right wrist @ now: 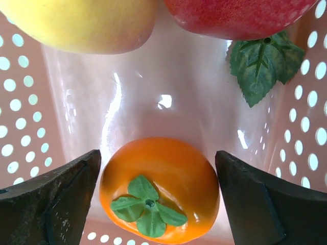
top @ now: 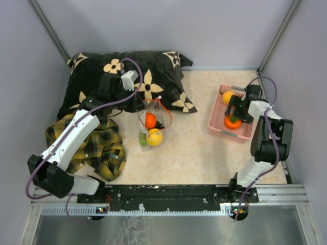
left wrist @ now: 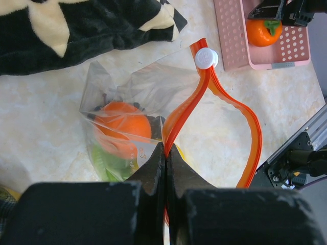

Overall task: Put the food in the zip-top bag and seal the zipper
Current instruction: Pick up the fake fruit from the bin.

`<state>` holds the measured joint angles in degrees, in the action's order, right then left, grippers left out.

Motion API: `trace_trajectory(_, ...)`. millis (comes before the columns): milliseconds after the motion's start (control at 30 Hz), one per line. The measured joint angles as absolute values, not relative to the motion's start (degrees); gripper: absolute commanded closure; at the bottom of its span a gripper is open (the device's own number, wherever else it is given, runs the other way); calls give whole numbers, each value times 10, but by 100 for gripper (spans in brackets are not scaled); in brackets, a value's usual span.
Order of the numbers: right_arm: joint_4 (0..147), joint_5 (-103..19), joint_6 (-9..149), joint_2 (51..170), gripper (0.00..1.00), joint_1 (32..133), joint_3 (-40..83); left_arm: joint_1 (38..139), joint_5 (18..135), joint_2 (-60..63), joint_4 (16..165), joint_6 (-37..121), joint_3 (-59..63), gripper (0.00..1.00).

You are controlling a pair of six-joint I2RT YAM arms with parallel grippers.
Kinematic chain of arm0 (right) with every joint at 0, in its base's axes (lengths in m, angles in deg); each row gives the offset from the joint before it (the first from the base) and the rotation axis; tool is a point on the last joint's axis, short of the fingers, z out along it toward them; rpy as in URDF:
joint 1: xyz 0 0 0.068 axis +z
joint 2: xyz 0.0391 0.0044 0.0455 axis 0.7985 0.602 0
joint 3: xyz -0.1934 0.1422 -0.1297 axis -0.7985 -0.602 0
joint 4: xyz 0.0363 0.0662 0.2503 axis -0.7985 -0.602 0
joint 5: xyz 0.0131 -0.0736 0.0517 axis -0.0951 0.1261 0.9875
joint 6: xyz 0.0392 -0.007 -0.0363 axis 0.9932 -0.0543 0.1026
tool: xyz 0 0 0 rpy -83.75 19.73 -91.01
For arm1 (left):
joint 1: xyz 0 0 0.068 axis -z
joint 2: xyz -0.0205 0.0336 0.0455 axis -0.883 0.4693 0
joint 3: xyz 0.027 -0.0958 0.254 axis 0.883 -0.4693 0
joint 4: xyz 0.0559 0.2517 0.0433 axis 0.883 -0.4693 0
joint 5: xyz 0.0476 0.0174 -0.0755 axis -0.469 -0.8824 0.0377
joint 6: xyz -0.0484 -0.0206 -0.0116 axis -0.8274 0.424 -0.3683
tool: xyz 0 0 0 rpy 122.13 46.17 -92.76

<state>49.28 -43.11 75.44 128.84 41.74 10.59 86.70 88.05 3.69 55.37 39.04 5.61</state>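
Observation:
The clear zip-top bag (top: 152, 125) stands on the table with its mouth apart. Inside it I see an orange (left wrist: 125, 122), a lemon (top: 154, 137) and a green piece (left wrist: 110, 161). My left gripper (left wrist: 166, 149) is shut on the red-orange zipper (left wrist: 186, 109) strip below its white slider (left wrist: 206, 58), holding the bag (left wrist: 153, 81) up from the pillow side. My right gripper (right wrist: 157, 161) is open, down in the pink basket (right wrist: 153, 97), with one finger on each side of a persimmon (right wrist: 159, 186) topped by green leaves. A yellow fruit (right wrist: 82, 23) and a red apple (right wrist: 240, 15) lie beyond it.
A black floral pillow (top: 127, 76) lies at the back left, with a yellow-black plaid cloth (top: 102, 145) in front of it under the left arm. The pink basket (top: 217, 120) sits near the right wall. A metal rail (top: 168, 194) runs along the near edge.

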Motion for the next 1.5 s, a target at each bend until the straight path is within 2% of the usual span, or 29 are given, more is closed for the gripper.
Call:
trace_trajectory(267,462,-452,754,1245,7,431,106,867,882,37,554,390,56,100)
trace_trajectory(1067,418,-500,763,1236,6,484,72,867,891,37,562,385,53,100)
trace_trajectory(1500,374,-529,765,1172,6,492,72,867,890,37,562,385,53,100)
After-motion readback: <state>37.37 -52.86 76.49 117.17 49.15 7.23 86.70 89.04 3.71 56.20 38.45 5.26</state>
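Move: The orange persimmon sits between the right hand's open fingertips, about 2 cm back from the hand point, centred left-right and some 3 cm below. At about the same depth below, the yellow fruit is roughly 8 cm ahead and 3 cm left, and the red apple 8 cm ahead and 5 cm right. The bin's near wall is about 8 cm back. From the left hand, the persimmon lies some 36 cm to the right, nearly level fore-and-aft and well below. Back towards the bin's near wall, about 5 cm and a little left, goes the right hand with its fingers kept wide open. It first lifts some 2 cm, sinks again beside the persimmon as it draws back, then rises about 3 cm clear of it. The wrist tips the fingers slightly more downward; they never close on the persimmon. ##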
